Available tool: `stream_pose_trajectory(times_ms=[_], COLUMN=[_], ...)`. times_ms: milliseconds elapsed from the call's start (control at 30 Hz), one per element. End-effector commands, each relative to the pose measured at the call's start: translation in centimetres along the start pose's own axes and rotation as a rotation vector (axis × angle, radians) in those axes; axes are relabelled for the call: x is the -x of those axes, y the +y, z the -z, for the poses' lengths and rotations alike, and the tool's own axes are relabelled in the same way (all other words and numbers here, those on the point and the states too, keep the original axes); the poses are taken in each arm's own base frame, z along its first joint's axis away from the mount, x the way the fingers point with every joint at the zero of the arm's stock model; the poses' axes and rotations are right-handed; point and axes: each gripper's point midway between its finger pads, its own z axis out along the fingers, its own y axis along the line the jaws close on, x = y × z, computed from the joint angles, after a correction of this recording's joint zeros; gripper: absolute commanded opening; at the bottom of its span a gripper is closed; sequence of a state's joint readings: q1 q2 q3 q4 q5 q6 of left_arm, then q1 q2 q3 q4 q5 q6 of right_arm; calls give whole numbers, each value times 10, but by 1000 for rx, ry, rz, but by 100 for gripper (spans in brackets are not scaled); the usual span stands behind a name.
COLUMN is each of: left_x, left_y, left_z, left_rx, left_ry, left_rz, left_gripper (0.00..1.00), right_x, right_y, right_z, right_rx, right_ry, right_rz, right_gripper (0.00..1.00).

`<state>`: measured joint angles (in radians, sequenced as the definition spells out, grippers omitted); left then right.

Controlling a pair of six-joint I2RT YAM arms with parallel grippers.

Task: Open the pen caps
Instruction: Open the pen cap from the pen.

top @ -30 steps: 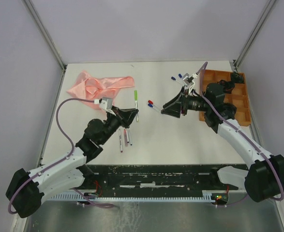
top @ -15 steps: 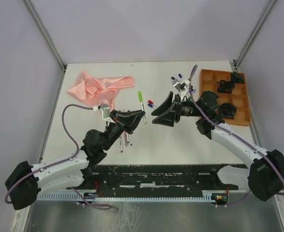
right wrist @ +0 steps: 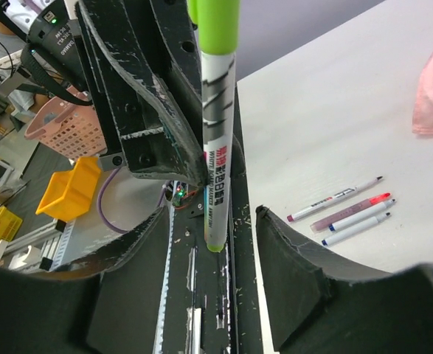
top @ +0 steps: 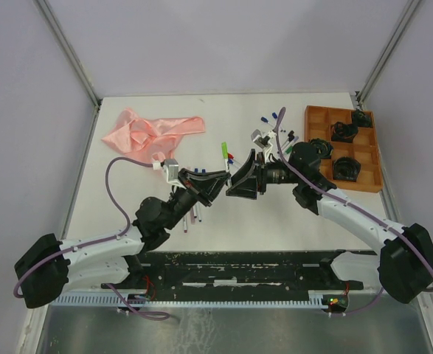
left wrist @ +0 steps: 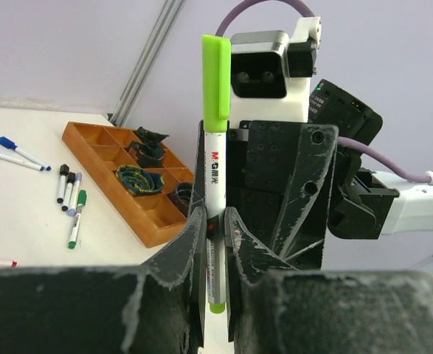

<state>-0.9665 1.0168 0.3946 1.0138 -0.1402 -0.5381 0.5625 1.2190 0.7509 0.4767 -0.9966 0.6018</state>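
Note:
A white-barrelled pen with a lime green pen cap stands upright in mid-air, and my left gripper is shut on its lower barrel. In the top view that gripper meets my right gripper above the middle of the table, with the green cap sticking out between them. In the right wrist view the pen hangs between the right gripper, which is open with a gap on each side of the barrel. Other pens lie on the table behind the left arm.
A wooden compartment tray holding dark items sits at the right, with several capped pens to its left. A pink cloth lies at the back left. Four pens lie on the table by my right finger.
My left gripper lifted the green-capped pen and carried it right towards the middle. My right gripper swung left to meet it and now straddles the pen.

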Motion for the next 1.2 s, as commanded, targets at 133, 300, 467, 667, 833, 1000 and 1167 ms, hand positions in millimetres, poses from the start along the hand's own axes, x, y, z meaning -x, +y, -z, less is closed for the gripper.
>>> stream_pose_trajectory(times_ms=[133,300,467,667,833,1000,1167], left_x=[29,27,24,20,18,18,16], left_y=[-22,-23,-22,-21,-21,-21,-20], left_z=[-11,-12,-12,-12,-11,-10,-9], left_rx=[-56,-58,-58,-57,-58,-59,-58], left_ry=[-100,-93,-85,-77,-72,-71,-67], left_rz=[55,59,65,71,76,80,86], left_gripper=[3,3,3,3,3,3,3], right_x=[8,10,11,12,11,12,16], right_y=[0,1,3,3,2,1,1], right_z=[-5,-6,-6,-5,-5,-5,-2], right_rx=[-13,-12,-10,-12,-17,-24,-38], right_ry=[-6,-7,-8,-5,0,7,8], right_rz=[49,50,45,46,47,53,62], right_gripper=[47,44,43,42,41,40,39])
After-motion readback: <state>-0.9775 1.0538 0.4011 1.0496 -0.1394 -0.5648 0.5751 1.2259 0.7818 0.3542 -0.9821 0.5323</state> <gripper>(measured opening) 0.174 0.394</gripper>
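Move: Upright between the two hands, its green cap up and leaning forward, the green pen is already held low on its body by the left fingers; its middle lies about 3 cm above and 2 cm ahead of the left hand. From the right hand that middle is some 6 cm up, 3 cm ahead and 1 cm left. On the table some 18 cm below the right hand, the uncapped pens lie about 12 cm left and 4 cm back, the red and blue pens 12 cm ahead and 2 cm right. Sinking about 1 cm and then holding its place, the right hand closes its open fingers by roughly a third around the pen's bare lower end, below the left fingers. The left hand keeps its pinch on the body and eases the pen a bit under 1 cm to the right, towards the right hand. Whether the right pads touch the pen can't be seen. ##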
